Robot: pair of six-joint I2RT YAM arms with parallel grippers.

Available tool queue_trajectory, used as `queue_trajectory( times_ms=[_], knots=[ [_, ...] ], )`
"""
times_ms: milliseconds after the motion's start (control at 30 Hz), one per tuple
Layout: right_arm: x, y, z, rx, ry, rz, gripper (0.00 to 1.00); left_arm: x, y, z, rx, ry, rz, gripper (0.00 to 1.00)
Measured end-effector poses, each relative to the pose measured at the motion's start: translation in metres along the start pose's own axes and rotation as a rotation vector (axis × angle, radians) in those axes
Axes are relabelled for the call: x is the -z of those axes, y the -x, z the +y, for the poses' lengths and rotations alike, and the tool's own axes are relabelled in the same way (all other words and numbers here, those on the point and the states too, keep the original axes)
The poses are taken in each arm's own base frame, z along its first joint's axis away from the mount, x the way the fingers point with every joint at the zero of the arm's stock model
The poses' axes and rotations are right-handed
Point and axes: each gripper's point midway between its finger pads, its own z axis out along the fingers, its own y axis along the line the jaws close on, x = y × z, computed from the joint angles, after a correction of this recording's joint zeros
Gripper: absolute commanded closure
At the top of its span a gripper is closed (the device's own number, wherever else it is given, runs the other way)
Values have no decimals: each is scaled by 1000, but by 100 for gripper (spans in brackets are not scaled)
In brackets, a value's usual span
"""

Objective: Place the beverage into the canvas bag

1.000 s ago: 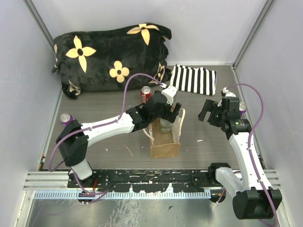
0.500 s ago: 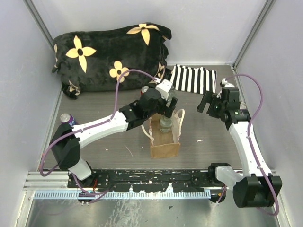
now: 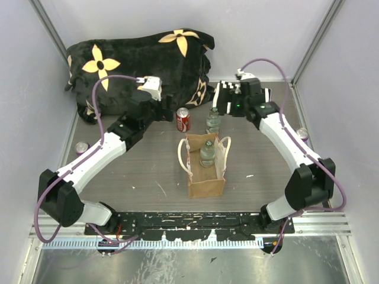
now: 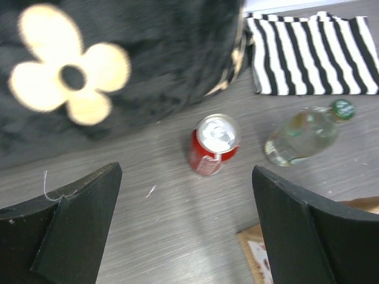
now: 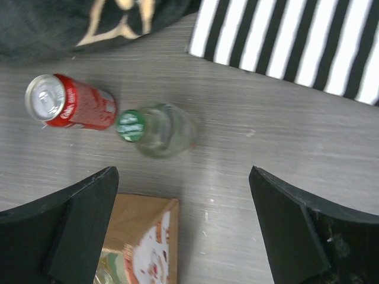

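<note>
The tan canvas bag [image 3: 205, 177] stands open at the table's middle, cream handles up, with a clear green-capped bottle [image 3: 207, 152] upright inside it. Behind the bag, a second clear bottle [image 3: 213, 120] and a red can [image 3: 183, 119] stand on the table. My left gripper [image 3: 159, 109] hangs open left of the can, which the left wrist view shows ahead as the can [image 4: 214, 145] beside the bottle [image 4: 302, 136]. My right gripper [image 3: 224, 104] hovers open above and to the right of the standing bottle [image 5: 157, 129]. Below it lies the bag's corner [image 5: 142, 236]. Both grippers [image 4: 185, 201] [image 5: 182, 195] are empty.
A black pillow with yellow flowers [image 3: 139, 68] fills the back left. A black-and-white striped cloth [image 3: 243, 99] lies at the back right. One purple can [image 3: 82, 147] stands by the left wall and another [image 3: 302, 134] by the right wall.
My left gripper has lifted away from the bag, leaving the bottle inside, and swung back left toward the pillow. The right arm has swept from the right side to the back centre.
</note>
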Motion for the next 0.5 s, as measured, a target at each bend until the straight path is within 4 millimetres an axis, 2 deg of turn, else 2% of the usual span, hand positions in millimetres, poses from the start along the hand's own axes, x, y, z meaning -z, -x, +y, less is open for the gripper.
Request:
queue_trajectory(
  times_ms=[67,200,367,500],
  knots=[
    [-15,-4,26,52,24,-1,2,5,-5,21,21,39,11,2],
    [-32,-17,56,103,44,1,2,16,-21,45,38,85,47,2],
    [-36,-5,65,100,18,-72,2,28,-36,53,45,93,80,2],
    [-40,3,63,83,-7,-123,2,37,-33,54,52,88,72,2]
  ],
)
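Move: The standing bottle outside the canvas bag lies about 6 cm left of the right hand and 4 cm ahead, its middle some 12 cm below. The red can stands roughly 14 cm to the left of that bottle, about level with it; the bag's middle is around 17 cm nearer the base than the bottle and 4 cm farther left. From the left hand the bottle is about 20 cm right, 5 cm ahead and 16 cm below. The open right hand sweeps about 7 cm left and somewhat forward towards the standing bottle; the left retreats leftward. ##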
